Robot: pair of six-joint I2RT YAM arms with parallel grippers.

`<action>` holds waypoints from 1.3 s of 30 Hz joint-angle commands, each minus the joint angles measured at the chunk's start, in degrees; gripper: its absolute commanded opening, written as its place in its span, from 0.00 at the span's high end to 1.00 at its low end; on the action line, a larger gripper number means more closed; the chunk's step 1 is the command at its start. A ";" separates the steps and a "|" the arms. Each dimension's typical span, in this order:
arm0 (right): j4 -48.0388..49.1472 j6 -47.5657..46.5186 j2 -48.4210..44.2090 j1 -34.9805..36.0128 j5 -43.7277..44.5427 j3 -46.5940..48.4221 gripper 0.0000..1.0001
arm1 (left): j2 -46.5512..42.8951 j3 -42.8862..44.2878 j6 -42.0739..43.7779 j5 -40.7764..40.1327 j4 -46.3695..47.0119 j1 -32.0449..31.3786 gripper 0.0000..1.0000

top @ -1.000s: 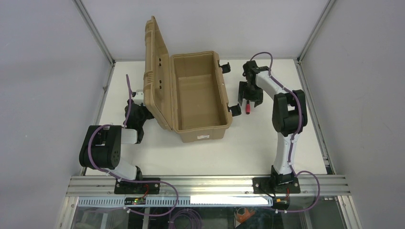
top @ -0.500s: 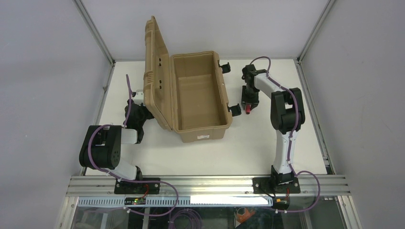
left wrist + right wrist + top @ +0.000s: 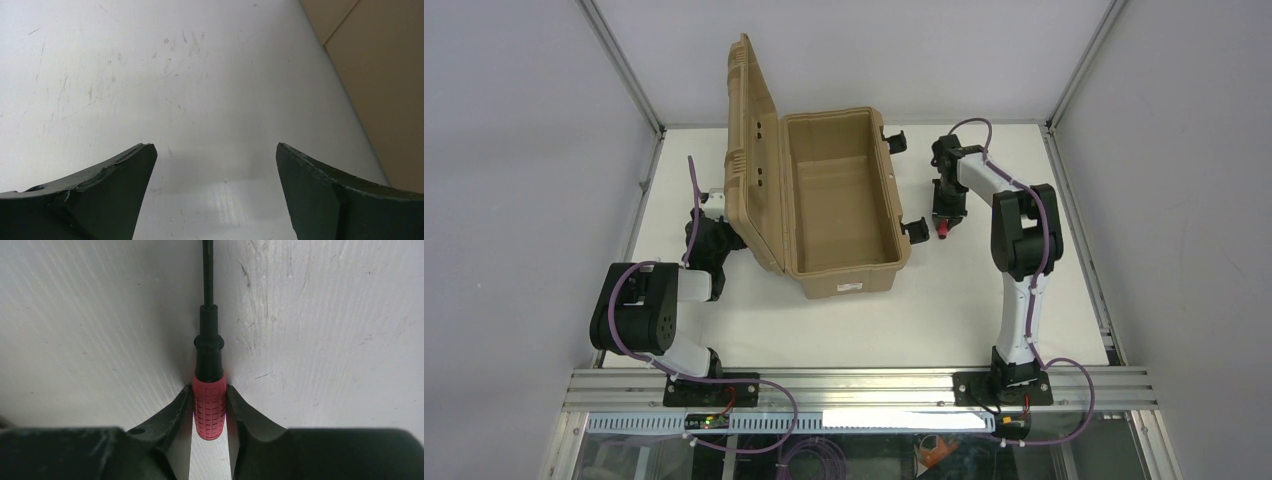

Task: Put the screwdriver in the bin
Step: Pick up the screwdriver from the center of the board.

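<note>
The screwdriver (image 3: 209, 410) has a red-pink handle and a thin dark shaft, and lies on the white table right of the bin; its red end shows in the top view (image 3: 944, 233). My right gripper (image 3: 209, 390) is shut on the handle, one finger on each side, low at the table (image 3: 947, 212). The bin (image 3: 849, 272) is a tan case standing open, its ribbed lid upright on the left. My left gripper (image 3: 215, 147) is open and empty over bare table, left of the lid (image 3: 712, 228). The bin's tan wall (image 3: 380, 75) is at its right.
Black latches (image 3: 915, 229) stick out from the bin's right side, close to my right gripper. Grey walls and a metal frame (image 3: 644, 180) surround the table. Bare table lies in front of the bin and between the arms.
My right gripper's jaws have closed from wide open onto the screwdriver's handle. The left arm and the bin have not moved.
</note>
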 commanded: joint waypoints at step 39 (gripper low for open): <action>-16.70 -0.06 -17.25 6.87 -1.57 28.56 1.00 | -1.67 -0.16 -0.59 1.26 2.16 0.31 0.01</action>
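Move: The right gripper is already shut on the red handle of the screwdriver, just above the table, with the shaft pointing forward. The bin's middle lies about 24 cm to its left, some 3 cm ahead and 5 cm higher. The bin's near latch sticks out roughly 7 cm left and 4 cm back, its far latch about 15 cm ahead and 11 cm left, both some 8 cm up. From the left gripper, the bin's middle is about 28 cm right and 3 cm ahead. Keep the right fingers pinched on the screwdriver handle and, after a slight level creep to the right, raise the right gripper about 20 cm nearly straight up off the table. As it climbs, tilt the wrist so the fingertips swing forward and up by some 20 degrees, and near the top start bending the path left towards the bin. ##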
